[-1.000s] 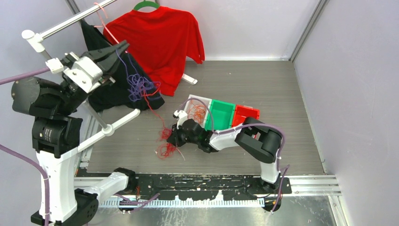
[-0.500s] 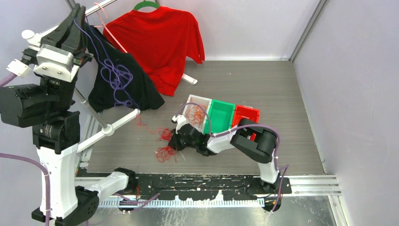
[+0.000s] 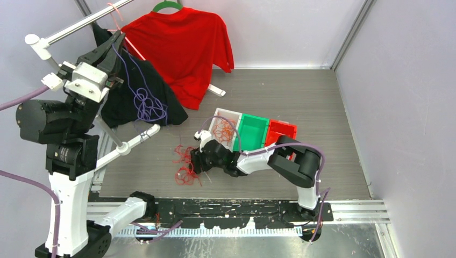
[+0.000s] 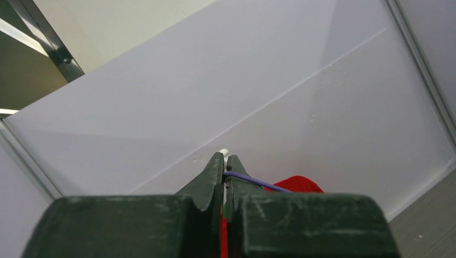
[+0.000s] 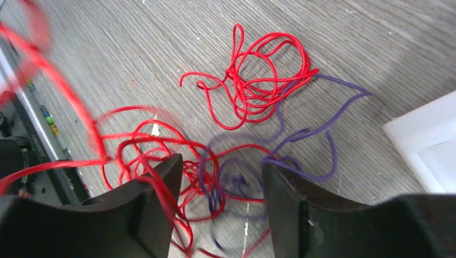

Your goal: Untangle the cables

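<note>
My left gripper [image 3: 118, 38] is raised at the far left and shut on a purple cable [image 3: 146, 105], which hangs from it as a loopy clump in front of a black garment. The left wrist view shows the jaws [image 4: 224, 162] pinched together, with the purple strand [image 4: 257, 183] leaving to the right. Red cables [image 3: 185, 163] lie in loose loops on the floor. My right gripper [image 3: 197, 160] sits low right beside them, open. In the right wrist view its fingers [image 5: 220, 172] straddle red loops [image 5: 253, 80] and a loose purple strand [image 5: 317, 129], gripping none.
Behind the right arm stand three joined bins: a white one [image 3: 232, 114] holding orange wires, a green one [image 3: 253, 131] and a red one [image 3: 282, 131]. A red shirt [image 3: 183, 48] and a black garment [image 3: 121, 105] hang on a rack [image 3: 80, 24]. The rack's foot bar [image 3: 134, 141] lies on the floor.
The right gripper has opened and let go of the red cables. The purple clump has come away from the red cables, which now lie on the floor. The left gripper rose, then dropped slightly.
</note>
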Controlling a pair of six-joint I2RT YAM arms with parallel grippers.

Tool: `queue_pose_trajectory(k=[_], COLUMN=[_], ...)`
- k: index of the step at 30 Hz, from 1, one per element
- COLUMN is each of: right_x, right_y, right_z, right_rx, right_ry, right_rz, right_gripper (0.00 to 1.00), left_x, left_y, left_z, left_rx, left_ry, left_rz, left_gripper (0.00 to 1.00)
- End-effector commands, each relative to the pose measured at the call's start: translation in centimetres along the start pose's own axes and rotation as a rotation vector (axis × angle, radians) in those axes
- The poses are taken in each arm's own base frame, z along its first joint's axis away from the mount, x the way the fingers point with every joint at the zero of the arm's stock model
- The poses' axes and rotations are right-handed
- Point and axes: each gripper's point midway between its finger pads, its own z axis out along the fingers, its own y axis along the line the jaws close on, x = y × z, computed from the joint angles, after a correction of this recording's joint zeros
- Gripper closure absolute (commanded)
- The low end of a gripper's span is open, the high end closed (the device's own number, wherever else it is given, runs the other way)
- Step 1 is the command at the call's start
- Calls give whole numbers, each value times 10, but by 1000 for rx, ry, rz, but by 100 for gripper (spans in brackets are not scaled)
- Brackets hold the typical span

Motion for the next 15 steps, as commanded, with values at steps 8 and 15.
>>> queue_pose_trajectory(k=[8, 15], right_x=[-122, -181], right_y=[76, 98], right_z=[-73, -144], right_rx=[-181, -222], right_ry=[-231, -364], right_rz=[-101, -167], right_gripper=[22, 16], left_x=[9, 34], left_y=[-42, -72], left_z=[-15, -36], left_rx=[178, 286], left_ry=[13, 86], left_rz=[-66, -62], left_gripper=[100, 100])
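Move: Just above the table, the right hand has the red cable tangle about 2 cm to its left and 3 cm below. The purple bundle hangs from the left hand, about 30 cm above the right hand, 8 cm to its left and 2 cm ahead. The white bin lies some 14 cm ahead and 12 cm to the right of the right hand. From the left hand, the purple bundle is roughly 28 cm straight below, and the red tangle 64 cm down, 6 cm right and 2 cm back. Rising almost straight up off the red tangle, slowly at first and then fast, the right hand climbs some 18 cm, its half-open fingers spreading wider and tilting up about 15 degrees. Meanwhile the left hand keeps the purple cable pinched and comes down about 6 cm, drifting right some 3 cm as its fingers tip downward and swing clockwise. ##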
